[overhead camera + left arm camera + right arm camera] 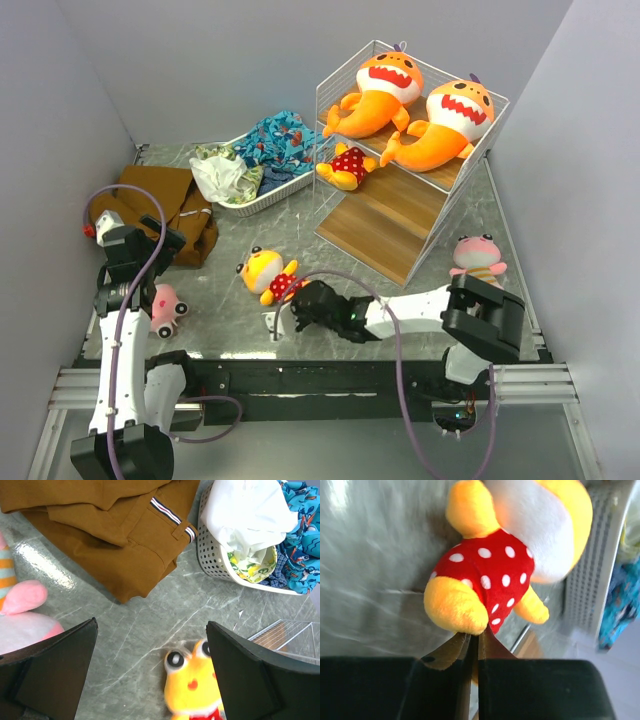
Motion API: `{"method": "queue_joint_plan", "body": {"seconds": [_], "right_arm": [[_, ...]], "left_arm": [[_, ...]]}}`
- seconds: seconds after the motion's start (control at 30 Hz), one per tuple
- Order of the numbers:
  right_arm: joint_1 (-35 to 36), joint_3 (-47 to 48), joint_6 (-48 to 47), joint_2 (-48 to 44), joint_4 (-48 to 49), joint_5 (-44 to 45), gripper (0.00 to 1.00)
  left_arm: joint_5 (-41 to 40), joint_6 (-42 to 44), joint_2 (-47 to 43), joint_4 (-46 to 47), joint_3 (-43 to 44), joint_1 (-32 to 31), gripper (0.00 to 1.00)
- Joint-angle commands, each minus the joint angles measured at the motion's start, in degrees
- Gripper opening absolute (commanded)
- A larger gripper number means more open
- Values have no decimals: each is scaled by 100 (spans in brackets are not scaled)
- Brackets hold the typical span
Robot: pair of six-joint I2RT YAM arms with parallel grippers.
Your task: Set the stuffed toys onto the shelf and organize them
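Observation:
A yellow-headed doll (268,272) in a red polka-dot dress lies on the table in front of the arms. My right gripper (300,300) is shut at the doll's (500,565) foot, the jaws (474,642) pressed together. My left gripper (150,670) hangs wide open above bare table, with the doll's head (192,685) by its right finger. A pink striped plush (165,308) lies beside the left arm, another (478,258) right of the shelf (385,225). Two orange sharks (385,90) (450,120) and a second doll (348,165) rest on the shelf.
A brown cloth (165,205) lies at the back left. A low white basket (250,175) of patterned clothes stands between it and the shelf. The basket's wall (215,555) and the brown cloth (100,530) fill the top of the left wrist view.

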Motion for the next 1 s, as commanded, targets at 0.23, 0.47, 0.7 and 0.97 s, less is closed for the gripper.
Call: {"method": "queue_joint_plan", "body": {"seconds": [0.23,0.47,0.7,0.97], "right_arm": [[1730,1934,5138,881,-2476,2772,5],[1897,1876,5186,550,-2312,1763,51],[1757,1163,3857,-136,-1440,796,74],[1713,724,2618,-628,-940,-259,73]], "left_arm": [[80,95,-129,193,-26,-20,96],[80,86,-112,176,-17,-12,97],[80,86,-120,158,-8,-12,96],[80,95,-121,176,-9,-12,96]]}}
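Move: The right hand already grips a leg of the yellow, red-spotted toy, whose middle lies about 7 cm to its left and 3 cm ahead, nearly level. The bare spot it is taken to is some 11 cm left and 3 cm back. The pink toy lies about 31 cm left and 5 cm back; the lower shelf board's middle is around 19 cm right and 17 cm ahead. From the left hand, the yellow toy is some 22 cm right, 2 cm back and 13 cm below. Back towards the table's front edge, about 12 cm in all, and some 5 cm left, the right hand pulls the yellow toy by its leg, swinging clockwise as it goes. Near the end of the pull the fingers open wide and let go of the leg; meanwhile the wrist tips over 20 degrees further down, then turns most of the way back counter-clockwise. ##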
